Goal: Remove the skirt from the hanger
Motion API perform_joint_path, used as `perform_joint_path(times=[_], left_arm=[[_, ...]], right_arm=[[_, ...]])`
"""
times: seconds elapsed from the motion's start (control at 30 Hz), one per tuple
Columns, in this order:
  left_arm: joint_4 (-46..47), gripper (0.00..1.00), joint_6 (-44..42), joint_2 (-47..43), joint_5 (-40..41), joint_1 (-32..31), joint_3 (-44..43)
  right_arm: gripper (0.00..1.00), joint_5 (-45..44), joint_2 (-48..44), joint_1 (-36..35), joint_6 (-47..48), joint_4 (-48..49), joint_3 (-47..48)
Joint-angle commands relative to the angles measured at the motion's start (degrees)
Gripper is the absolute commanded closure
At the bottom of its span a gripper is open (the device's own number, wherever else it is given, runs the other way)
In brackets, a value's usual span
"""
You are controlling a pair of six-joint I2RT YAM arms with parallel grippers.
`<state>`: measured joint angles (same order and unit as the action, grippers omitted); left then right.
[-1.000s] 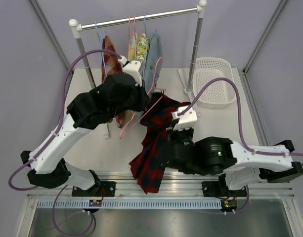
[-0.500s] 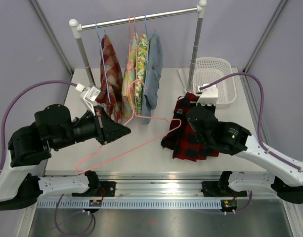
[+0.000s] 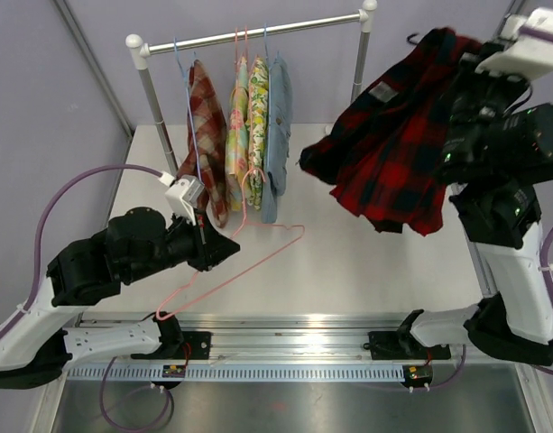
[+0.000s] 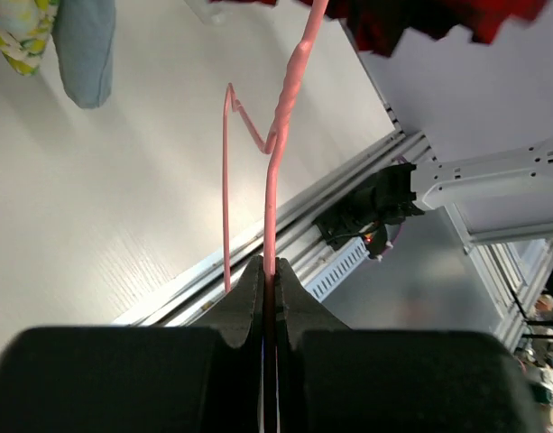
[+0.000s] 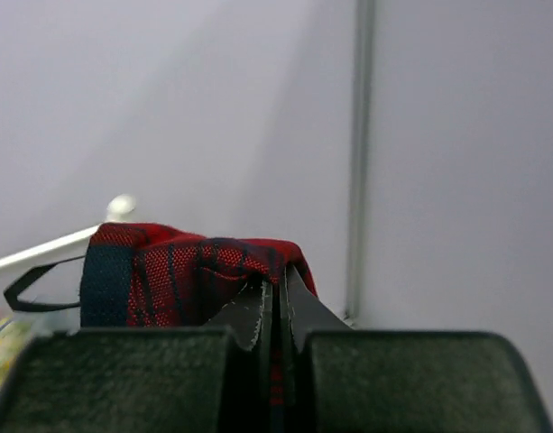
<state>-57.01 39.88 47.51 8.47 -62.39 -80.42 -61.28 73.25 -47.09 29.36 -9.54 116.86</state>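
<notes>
The skirt [image 3: 393, 153] is red and dark plaid. It hangs free, high above the table's right side, apart from the hanger. My right gripper [image 3: 470, 63] is shut on the skirt's top edge. In the right wrist view the skirt [image 5: 168, 266] bunches over the pinched fingers of the gripper [image 5: 278, 287]. The pink wire hanger [image 3: 231, 271] is bare and slants low over the table at front left. My left gripper [image 3: 224, 255] is shut on its wire. The left wrist view shows the hanger [image 4: 285, 99] running out from between the closed fingers of the gripper [image 4: 269, 266].
A clothes rack [image 3: 258, 32] stands at the back with several garments [image 3: 244, 126] on hangers, just behind the left gripper. Its right post [image 3: 360, 63] is next to the lifted skirt. A metal rail [image 3: 303, 347] runs along the table's near edge.
The skirt has come off the hanger. My right arm has swung it up and to the far right. My left arm has drawn the bare hanger back to the left.
</notes>
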Motion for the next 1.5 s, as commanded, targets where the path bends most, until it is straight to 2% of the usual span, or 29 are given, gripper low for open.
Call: perform_joint_path(times=[0.0, 0.07, 0.1, 0.13, 0.17, 0.43, 0.57, 0.7, 0.8, 0.83, 0.87, 0.9, 0.93, 0.97, 1.0, 1.03, 1.1, 1.23, 1.3, 1.47], left_arm=[[3.1, 1.0, -3.2, 1.9, 5.1, -0.2, -1.4], [3.0, 1.0, -4.1, 2.7, 6.1, -0.1, -2.0], [3.1, 1.0, -4.5, 2.9, 7.3, -0.2, -2.3], [3.4, 1.0, -4.5, 3.5, 7.9, -0.2, -2.5], [3.4, 1.0, -5.1, 3.8, 8.4, -0.2, -2.7], [4.4, 1.0, -7.8, 8.6, 12.8, -0.2, -4.8], [6.5, 1.0, -9.9, 10.3, 14.7, -0.1, -5.3], [9.5, 1.0, -12.7, 14.6, 17.8, -0.2, -7.5], [10.9, 1.0, -15.2, 21.3, 18.9, -0.2, -14.8], [11.1, 1.0, -16.5, 23.1, 19.1, -0.1, -19.2], [11.2, 1.0, -17.2, 24.9, 19.7, -0.1, -21.9], [11.5, 1.0, -18.0, 28.5, 21.2, -0.1, -23.9], [12.7, 1.0, -20.2, 30.0, 22.3, -0.1, -27.8], [13.2, 1.0, -21.2, 32.0, 23.4, 0.0, -29.8], [14.5, 1.0, -22.4, 33.7, 25.6, 0.2, -31.7], [15.1, 1.0, -24.5, 37.3, 26.2, 1.0, -33.9], [15.7, 1.0, -25.0, 40.5, 26.6, 2.9, -40.6], [15.5, 1.0, -22.7, 48.4, 24.0, 9.6, -51.1], [18.8, 1.0, -22.7, 51.4, 22.5, 11.1, -53.9], [30.5, 1.0, -24.8, 55.4, 20.0, 14.5, -54.4]], right_arm=[[1.0, 7.4, 9.8, 9.5, 8.3, -4.4, 15.4], [1.0, 9.9, 12.0, 13.2, 6.6, -2.7, 16.8], [1.0, 11.9, 13.6, 17.6, 3.9, -5.7, 18.8], [1.0, 13.6, 15.3, 19.7, -2.7, -9.2, 24.1], [1.0, 17.0, 18.5, 21.4, -5.2, -13.2, 25.6], [1.0, 31.6, 36.7, 37.6, -23.5, -21.1, 41.1], [1.0, 40.5, 42.2, 41.5, -29.0, -21.1, 41.4], [1.0, 43.3, 44.6, 41.6, -32.0, -20.6, 38.4], [1.0, 43.9, 42.0, 41.6, -34.8, -18.0, 26.5], [1.0, 43.9, 40.7, 41.6, -36.7, -16.3, 16.7], [0.99, 43.8, 37.8, 41.6, -38.1, -13.3, 11.5], [0.94, 44.5, 36.4, 41.6, -39.1, -12.0, 6.7], [0.82, 44.8, 35.3, 41.6, -41.1, -10.9, -2.0], [0.27, 45.8, 33.3, 41.6, -42.2, -10.0, -5.9], [0.01, 46.3, 32.4, 41.6, -43.2, -9.7, -9.2], [0.0, 46.6, 31.4, 41.6, -45.3, -10.0, -15.1], [0.01, 46.9, 27.8, 41.6, -47.8, -10.5, -20.9], [0.0, 52.2, 17.0, 41.3, -53.1, -7.3, -40.7], [0.01, 54.8, 9.1, 40.5, -54.0, -6.5, -46.3], [0.01, 55.6, -9.4, 36.4, -55.3, -8.7, -59.5]])
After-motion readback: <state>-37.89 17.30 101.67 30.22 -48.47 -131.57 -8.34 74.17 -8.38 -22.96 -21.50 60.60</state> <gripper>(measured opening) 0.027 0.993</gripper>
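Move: My right hand holds the skirt high up; the white basket it is bound for is about 27 cm ahead, 5 cm to its right and some 57 cm below. The rack's right post stands some 20 cm ahead and 7 cm left of that hand. From my left hand, holding the pink hanger, the free rail spot is about 36 cm ahead, 12 cm right and 25 cm higher, with the denim garment hanging some 4 cm left of that spot, 20 cm lower. I swing the skirt forward about 30 cm and a little right, then plunge with the wrist tipping down; over the basket I open my right fingers wide, still sinking, and draw back some 20 cm, rising slightly at the end. My left hand keeps its pinch on the hanger's side, creeps forward, then sweeps it forward and up towards the rail, drifting right, about 27 cm forward in all. ##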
